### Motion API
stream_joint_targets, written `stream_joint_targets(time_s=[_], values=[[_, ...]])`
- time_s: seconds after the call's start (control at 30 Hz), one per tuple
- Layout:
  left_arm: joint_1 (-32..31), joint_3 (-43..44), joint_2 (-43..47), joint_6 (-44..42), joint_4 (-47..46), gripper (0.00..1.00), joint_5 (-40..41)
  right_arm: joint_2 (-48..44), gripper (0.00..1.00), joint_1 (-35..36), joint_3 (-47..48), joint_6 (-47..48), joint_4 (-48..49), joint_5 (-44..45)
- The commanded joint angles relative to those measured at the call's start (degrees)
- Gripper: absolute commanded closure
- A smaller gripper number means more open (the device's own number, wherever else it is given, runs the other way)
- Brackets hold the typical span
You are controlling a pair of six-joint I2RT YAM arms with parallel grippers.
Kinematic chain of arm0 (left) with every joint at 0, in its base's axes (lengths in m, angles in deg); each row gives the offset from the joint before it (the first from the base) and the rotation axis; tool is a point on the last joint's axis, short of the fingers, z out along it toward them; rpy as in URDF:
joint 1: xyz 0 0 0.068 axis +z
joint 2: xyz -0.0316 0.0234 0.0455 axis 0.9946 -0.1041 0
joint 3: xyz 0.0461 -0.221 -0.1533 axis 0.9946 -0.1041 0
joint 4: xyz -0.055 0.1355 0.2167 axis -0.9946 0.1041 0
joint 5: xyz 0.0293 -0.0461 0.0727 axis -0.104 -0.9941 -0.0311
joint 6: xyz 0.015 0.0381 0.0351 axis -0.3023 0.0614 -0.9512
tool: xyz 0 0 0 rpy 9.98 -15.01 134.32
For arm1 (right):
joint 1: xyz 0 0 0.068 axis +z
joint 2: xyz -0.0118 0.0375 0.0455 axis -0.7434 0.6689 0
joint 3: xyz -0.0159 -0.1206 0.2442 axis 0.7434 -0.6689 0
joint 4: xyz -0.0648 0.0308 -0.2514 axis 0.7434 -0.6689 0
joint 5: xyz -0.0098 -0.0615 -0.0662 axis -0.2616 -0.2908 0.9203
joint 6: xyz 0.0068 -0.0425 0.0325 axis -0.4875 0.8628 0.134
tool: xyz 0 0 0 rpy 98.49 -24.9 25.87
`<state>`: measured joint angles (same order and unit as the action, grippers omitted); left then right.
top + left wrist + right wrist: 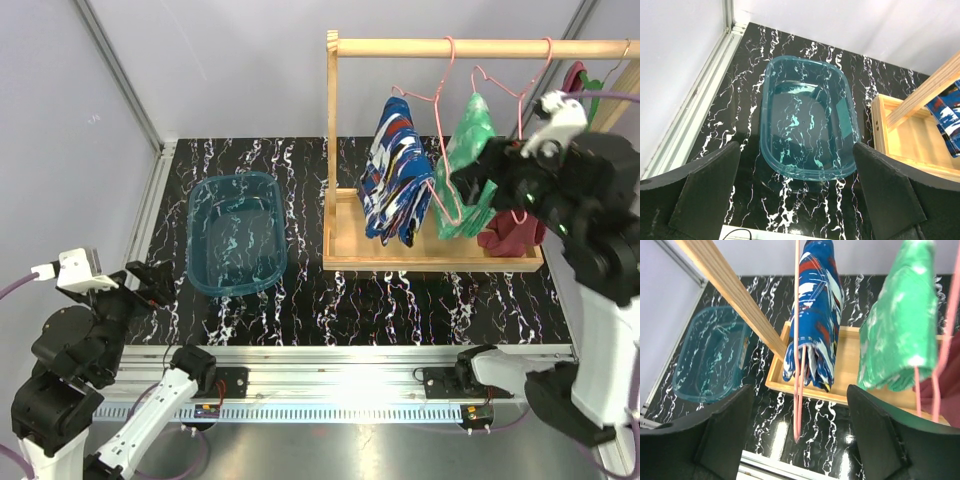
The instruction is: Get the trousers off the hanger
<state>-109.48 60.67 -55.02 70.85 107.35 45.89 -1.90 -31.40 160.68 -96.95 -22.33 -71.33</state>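
Note:
Blue patched trousers (398,172) and green mottled trousers (470,140) each hang folded over a pink hanger (441,95) on the wooden rail (420,47). My right gripper (468,180) is open, raised beside the green trousers and facing both garments. In the right wrist view the blue trousers (817,315) hang ahead, left of the green trousers (900,330). The low corner of the blue pair's pink hanger (799,390) dangles between my wide-apart fingers (875,435), touching neither. My left gripper (150,285) is open and empty near the table's front left.
A teal plastic bin (215,185) stands left of the rack, and its rim (810,172) lies just beyond my left gripper (797,200). The rack's wooden base tray (345,250) and upright post (331,150) stand mid-table. A maroon top (510,235) hangs from the rail's right end.

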Motion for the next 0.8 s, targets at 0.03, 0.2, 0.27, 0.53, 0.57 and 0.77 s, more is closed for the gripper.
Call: stream_joint_targets(time_s=[0.03,0.2,0.27,0.53,0.57,0.77], values=[[-0.1,-0.2,-1.5,-0.9,-2.1,0.01,-3.0,5.8,0.23,0.4,2.1,1.2,3.6,-3.1],[-0.1,-1.6,-2.2,-2.2,-2.3,0.01,-4.6,11.9,0.44,0.3,2.5,1.4,8.1,-3.7],[-0.1,-2.2,-3.2,-2.6,-1.8,0.01,-4.6,14.6,0.63,0.3,3.0,1.4,7.9,-1.8],[-0.1,-5.1,-4.3,-2.9,-1.5,0.01,-4.6,14.8,0.76,0.3,-1.8,1.4,11.0,0.3],[-0.1,-5.3,-4.3,-2.8,-1.6,0.01,-4.8,14.6,0.75,0.3,-2.2,1.4,11.2,0.8],[-0.1,-4.9,-4.4,-2.6,-1.8,0.01,-6.0,13.5,0.75,0.3,-5.9,1.8,12.2,4.8]])
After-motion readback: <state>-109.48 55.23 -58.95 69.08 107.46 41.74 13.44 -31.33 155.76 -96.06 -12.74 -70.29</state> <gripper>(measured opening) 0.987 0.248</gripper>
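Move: The near arm of the pink hanger holding the blue trousers is about 10 cm ahead of my right hand, 3 cm to its left and 4 cm lower. The blue trousers hang about 17 cm ahead, 6 cm left and 8 cm below; the green ones 16 cm ahead, 4 cm right, equally low. The rack's left post is 17 cm ahead and 17 cm left. From my left hand the hanger arm is about 20 cm ahead, 40 cm right and 8 cm higher. I drive my right hand quickly forward about 11 cm, sinking some 7 cm and easing a little left, in between the blue and green trousers. On the way the fingers tip down about 10 degrees and close from nearly wide to a narrow gap around the pink hanger's arm. My empty left hand, still open, drops about 4 cm and edges forward and right beside the basin. ##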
